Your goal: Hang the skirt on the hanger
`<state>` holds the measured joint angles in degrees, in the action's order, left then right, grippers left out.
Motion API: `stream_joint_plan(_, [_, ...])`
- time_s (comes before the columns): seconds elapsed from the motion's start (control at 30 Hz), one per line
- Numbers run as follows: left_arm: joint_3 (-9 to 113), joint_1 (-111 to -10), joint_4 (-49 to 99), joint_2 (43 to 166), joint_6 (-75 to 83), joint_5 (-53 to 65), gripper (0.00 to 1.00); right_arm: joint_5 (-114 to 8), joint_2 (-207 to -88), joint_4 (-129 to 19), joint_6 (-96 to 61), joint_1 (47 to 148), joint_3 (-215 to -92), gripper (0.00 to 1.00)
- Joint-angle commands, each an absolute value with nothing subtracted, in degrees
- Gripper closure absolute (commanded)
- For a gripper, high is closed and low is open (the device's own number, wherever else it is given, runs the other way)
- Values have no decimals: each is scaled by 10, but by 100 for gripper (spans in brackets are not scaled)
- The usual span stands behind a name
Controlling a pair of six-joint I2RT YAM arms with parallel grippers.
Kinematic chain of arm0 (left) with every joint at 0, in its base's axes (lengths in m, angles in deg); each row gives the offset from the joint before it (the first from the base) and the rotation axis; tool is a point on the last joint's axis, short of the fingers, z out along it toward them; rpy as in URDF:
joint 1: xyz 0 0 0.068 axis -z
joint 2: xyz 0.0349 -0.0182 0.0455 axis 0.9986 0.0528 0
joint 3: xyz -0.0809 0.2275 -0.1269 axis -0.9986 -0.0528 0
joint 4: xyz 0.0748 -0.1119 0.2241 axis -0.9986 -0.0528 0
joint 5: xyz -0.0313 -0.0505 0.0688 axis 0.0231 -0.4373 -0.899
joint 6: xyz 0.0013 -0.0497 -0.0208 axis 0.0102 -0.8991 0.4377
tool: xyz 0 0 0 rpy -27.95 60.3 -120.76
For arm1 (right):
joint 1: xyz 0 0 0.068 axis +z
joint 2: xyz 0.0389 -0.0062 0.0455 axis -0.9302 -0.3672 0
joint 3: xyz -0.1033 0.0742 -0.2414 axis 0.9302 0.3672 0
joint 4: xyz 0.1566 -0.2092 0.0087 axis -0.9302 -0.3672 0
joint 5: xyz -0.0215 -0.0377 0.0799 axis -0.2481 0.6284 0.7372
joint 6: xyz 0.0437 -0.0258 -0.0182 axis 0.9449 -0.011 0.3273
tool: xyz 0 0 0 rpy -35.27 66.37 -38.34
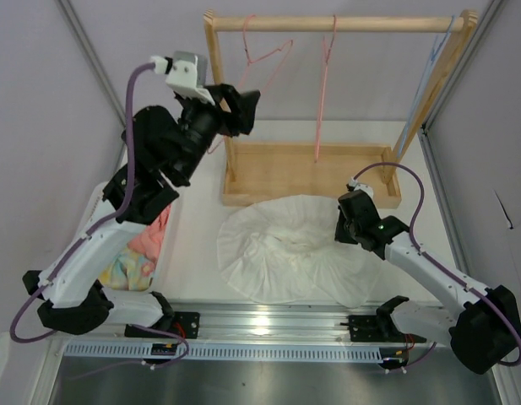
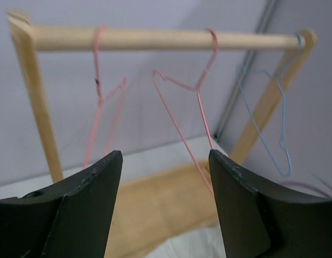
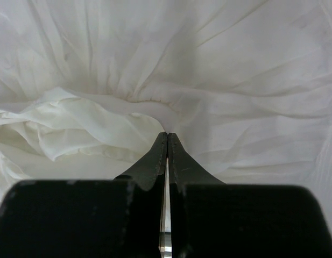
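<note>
The white skirt (image 1: 285, 253) lies spread flat on the table in front of the rack's base. My right gripper (image 1: 342, 228) sits at its right side; in the right wrist view its jaws (image 3: 167, 134) are shut, holding nothing above the skirt (image 3: 209, 64). The pale salmon-pink hanger (image 1: 248, 46) hangs tilted at the left end of the rail. My left gripper (image 1: 246, 105) is raised just in front of it, open and holding nothing. From the left wrist the hanger (image 2: 99, 91) shows above the left finger, clear of the gripper (image 2: 166, 153).
A deeper pink hanger (image 1: 322, 101) and a light blue hanger (image 1: 436, 51) hang on the same wooden rail (image 1: 370, 24). The rack's wooden base tray (image 1: 285, 169) stands behind the skirt. Pink and yellow clothes (image 1: 142, 253) lie under the left arm.
</note>
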<state>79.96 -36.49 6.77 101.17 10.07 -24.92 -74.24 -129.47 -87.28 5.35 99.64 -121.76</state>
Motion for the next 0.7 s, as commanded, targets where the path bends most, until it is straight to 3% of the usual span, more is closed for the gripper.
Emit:
stream_joint_plan(0.0, [882, -410, 44, 1086, 129, -262, 28, -739, -1299, -855, 45, 998, -1217, 100])
stream_joint_plan(0.27, [998, -499, 37, 1201, 119, -190, 30, -736, -1300, -853, 39, 998, -1219, 100])
stream_joint_plan(0.67, [1024, -541, 75, 1284, 120, -154, 31, -727, -1296, -858, 32, 987, -1228, 100])
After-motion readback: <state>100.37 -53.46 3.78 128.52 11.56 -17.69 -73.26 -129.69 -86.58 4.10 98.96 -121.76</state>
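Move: The left hand, open, is at about bar height, with the neck of the left pink hanger roughly 20 cm straight ahead and 4 cm below it. The rack's left post stands 9 cm to the left of that neck, and the middle pink hanger about 19 cm to the right of it. The skirt lies about 45 cm below the hand, 14 cm right and 5 cm back. From the right hand the hanger neck is some 23 cm ahead, 28 cm left and 40 cm up. Forward goes the left hand, about 17 cm towards the neck of the left pink hanger, lifting slightly at first and then sinking to end some 6 cm lower, just under the bar. Its wrist turns about 10 degrees counter-clockwise, rolls its left side up a little and dips slightly, easing to a stop with the fingers held open and the wire lined up with their gap; contact can't be seen. ##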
